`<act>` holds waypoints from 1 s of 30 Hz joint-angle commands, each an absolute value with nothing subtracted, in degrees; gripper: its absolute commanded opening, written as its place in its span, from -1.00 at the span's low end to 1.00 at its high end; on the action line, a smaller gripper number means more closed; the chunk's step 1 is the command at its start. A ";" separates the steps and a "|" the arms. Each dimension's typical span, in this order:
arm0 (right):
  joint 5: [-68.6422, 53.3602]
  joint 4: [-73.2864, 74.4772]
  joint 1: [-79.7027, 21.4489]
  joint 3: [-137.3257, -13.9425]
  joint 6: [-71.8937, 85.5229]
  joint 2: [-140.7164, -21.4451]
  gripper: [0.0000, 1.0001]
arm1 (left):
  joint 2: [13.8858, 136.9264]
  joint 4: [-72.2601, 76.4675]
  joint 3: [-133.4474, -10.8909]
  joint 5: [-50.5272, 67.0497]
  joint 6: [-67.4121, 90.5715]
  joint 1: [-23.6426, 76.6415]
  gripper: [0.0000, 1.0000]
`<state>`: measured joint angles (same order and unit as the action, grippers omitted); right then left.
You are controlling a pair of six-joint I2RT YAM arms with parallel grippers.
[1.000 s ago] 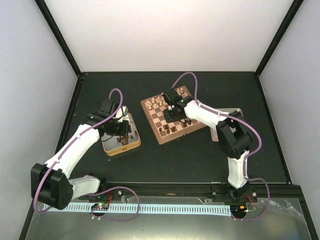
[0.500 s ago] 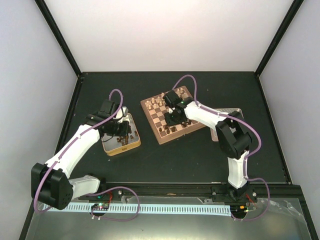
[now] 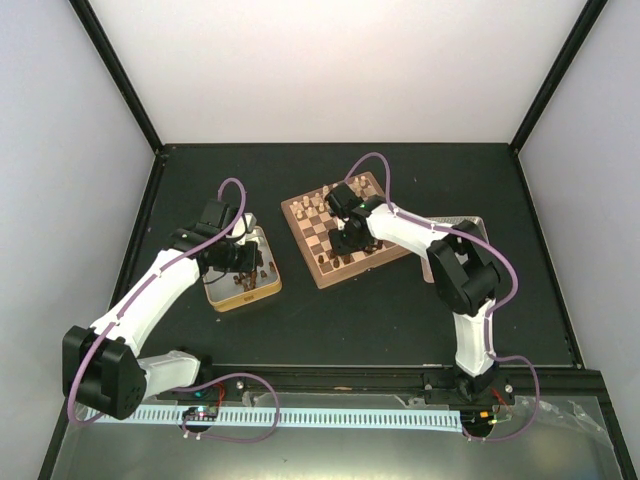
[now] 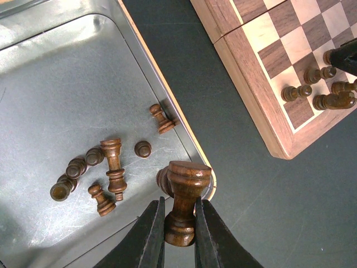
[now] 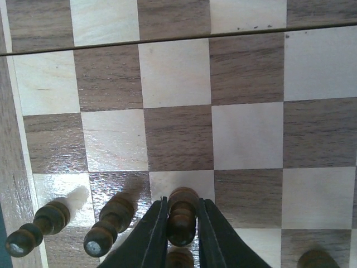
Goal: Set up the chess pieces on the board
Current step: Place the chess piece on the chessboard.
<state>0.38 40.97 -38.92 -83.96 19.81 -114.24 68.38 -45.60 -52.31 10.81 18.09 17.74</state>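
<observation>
The board (image 3: 331, 279) lies at mid-table with cream chessmen at its far side and dark ones near its front. My right gripper (image 5: 182, 202) is low over a light square, its fingers pressed on either side of a dark pawn (image 5: 182, 223) that stands on the board. Two more dark pawns (image 5: 114, 220) stand just to its left. My left gripper (image 4: 179, 202) is shut on a larger dark piece (image 4: 188, 177), held over the tin's corner (image 4: 207, 177). Several dark chess pieces (image 4: 111, 162) lie loose in that tin.
The open metal tin (image 3: 243, 293) sits left of the board, under my left arm. A second tin (image 3: 468, 224) lies right of the board, partly hidden by my right arm. The black table edge runs close behind the board.
My right gripper has shifted slightly toward the board's near rows with the pawn between its fingers. The left arm and its held piece have not moved.
</observation>
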 commanded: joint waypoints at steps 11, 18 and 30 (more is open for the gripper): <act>0.17 41.04 -39.28 -85.02 22.90 -109.82 -0.19 | 67.95 -44.92 -52.94 11.87 18.63 17.67 -0.95; -8.71 27.21 -39.44 -77.24 22.79 -98.61 -0.04 | 66.02 -46.16 -54.06 11.60 18.78 17.67 -0.95; -31.83 -14.12 -49.38 -59.65 13.17 -93.16 0.02 | 61.82 -50.68 -59.24 22.47 14.73 17.68 -0.95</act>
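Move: My right fingers still close around a dark pawn standing on its square; the next pawn is about 3 cm left and 1 cm back, a back-row piece about 3 cm back and 1 cm right. The dark chess piece in my left fingers is some 20 cm to the right hand's left, 7 cm back, 8 cm higher. From my left hand that pawn lies about 7 cm ahead, 20 cm right, 8 cm below; the tray's middle about 3 cm ahead, 5 cm left, 10 cm below. I spread my right fingers to about half open and let go of the pawn, rise straight up off the board, then sweep left and back towards the piece in my left hand, ending some 13 cm higher, with the wrist rolling about 40 degrees so the fingers swing towards that piece. Late on, my left hand keeps its grip and lifts the piece about 4 cm, easing slightly right. ##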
